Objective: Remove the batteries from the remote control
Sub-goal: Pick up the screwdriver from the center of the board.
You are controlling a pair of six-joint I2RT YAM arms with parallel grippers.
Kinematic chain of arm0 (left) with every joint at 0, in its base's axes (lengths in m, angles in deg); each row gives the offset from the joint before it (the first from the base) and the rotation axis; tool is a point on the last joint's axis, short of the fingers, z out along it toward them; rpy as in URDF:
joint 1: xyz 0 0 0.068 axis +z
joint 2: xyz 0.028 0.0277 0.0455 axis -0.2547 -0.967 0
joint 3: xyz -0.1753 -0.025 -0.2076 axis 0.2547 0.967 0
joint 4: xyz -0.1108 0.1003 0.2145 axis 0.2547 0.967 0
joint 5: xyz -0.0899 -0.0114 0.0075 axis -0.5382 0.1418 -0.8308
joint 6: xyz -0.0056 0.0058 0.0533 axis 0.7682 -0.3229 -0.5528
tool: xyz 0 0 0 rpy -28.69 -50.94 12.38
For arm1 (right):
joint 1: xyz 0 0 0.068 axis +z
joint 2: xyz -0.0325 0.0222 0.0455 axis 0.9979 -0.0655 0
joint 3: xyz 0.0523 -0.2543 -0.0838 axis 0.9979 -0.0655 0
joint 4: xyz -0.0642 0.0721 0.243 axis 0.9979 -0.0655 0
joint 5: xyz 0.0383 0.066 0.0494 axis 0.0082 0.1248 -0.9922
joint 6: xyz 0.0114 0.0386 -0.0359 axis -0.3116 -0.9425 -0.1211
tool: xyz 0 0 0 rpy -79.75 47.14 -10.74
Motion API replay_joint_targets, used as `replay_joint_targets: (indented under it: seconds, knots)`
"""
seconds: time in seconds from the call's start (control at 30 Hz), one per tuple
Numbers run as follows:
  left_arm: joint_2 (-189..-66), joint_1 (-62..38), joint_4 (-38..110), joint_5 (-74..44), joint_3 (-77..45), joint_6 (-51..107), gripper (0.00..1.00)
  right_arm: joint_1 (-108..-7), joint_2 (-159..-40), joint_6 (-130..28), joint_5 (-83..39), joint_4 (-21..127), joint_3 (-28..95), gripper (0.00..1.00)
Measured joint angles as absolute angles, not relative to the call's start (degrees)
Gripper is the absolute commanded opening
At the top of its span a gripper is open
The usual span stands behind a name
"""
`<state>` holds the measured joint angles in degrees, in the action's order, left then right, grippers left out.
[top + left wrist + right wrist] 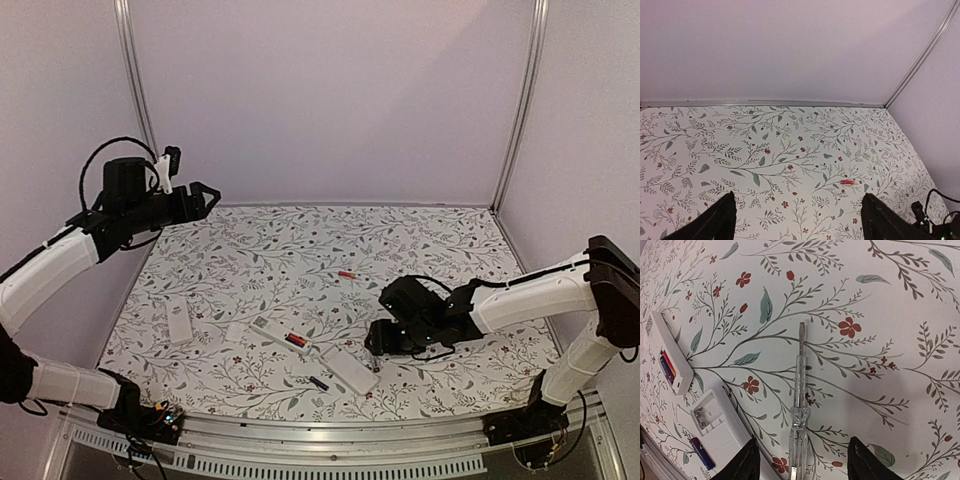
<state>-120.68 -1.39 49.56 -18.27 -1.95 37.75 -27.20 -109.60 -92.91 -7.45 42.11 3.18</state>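
A white remote control [272, 329] [666, 347] lies face down near the front middle, its compartment open with batteries [297, 341] [667, 367] inside. Beside it, a second white remote [351, 369] [720, 421] shows an empty compartment. A loose red battery [346, 274] [847, 182] lies mid-table, and a dark battery [319, 383] [701, 452] lies near the front edge. My right gripper [378, 342] [803, 441] is low and open, its fingers either side of a clear screwdriver-like tool [799, 405] without touching it. My left gripper [207, 195] [797, 199] hangs high at the left, open and empty.
A third white remote [178, 322] lies at the front left, with a small white cover [237, 332] near it. The floral table ends at pale walls behind and on both sides, with metal posts [520, 110] in the corners.
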Motion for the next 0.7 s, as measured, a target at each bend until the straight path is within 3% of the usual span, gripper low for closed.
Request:
replay_joint_targets:
  seconds: [0.17, 0.7]
  knots:
    - [-113.9, -0.6, 46.7, -17.5, 1.6, 35.8, 0.87, -25.8, -113.5, -94.3, -7.0, 35.7, 9.4, 0.49]
    - [-113.8, -0.3, 47.6, -17.9, 1.8, 34.4, 0.87, -23.7, -120.2, -96.9, -4.8, 23.7, 17.4, 0.33]
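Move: The screwdriver's middle lies almost under the right hand, about 1 cm ahead, 1 cm left and 3 cm below. The emptied remote sits some 5 cm left and 4 cm back from that hand; the dark battery is about 11 cm left and 8 cm back. From the left hand, the screwdriver is roughly 18 cm back, 35 cm right and 27 cm below. Right hand edges left, then sinks 2 cm and back over the screwdriver handle, steepening, fingers narrowing; left rises slightly. ##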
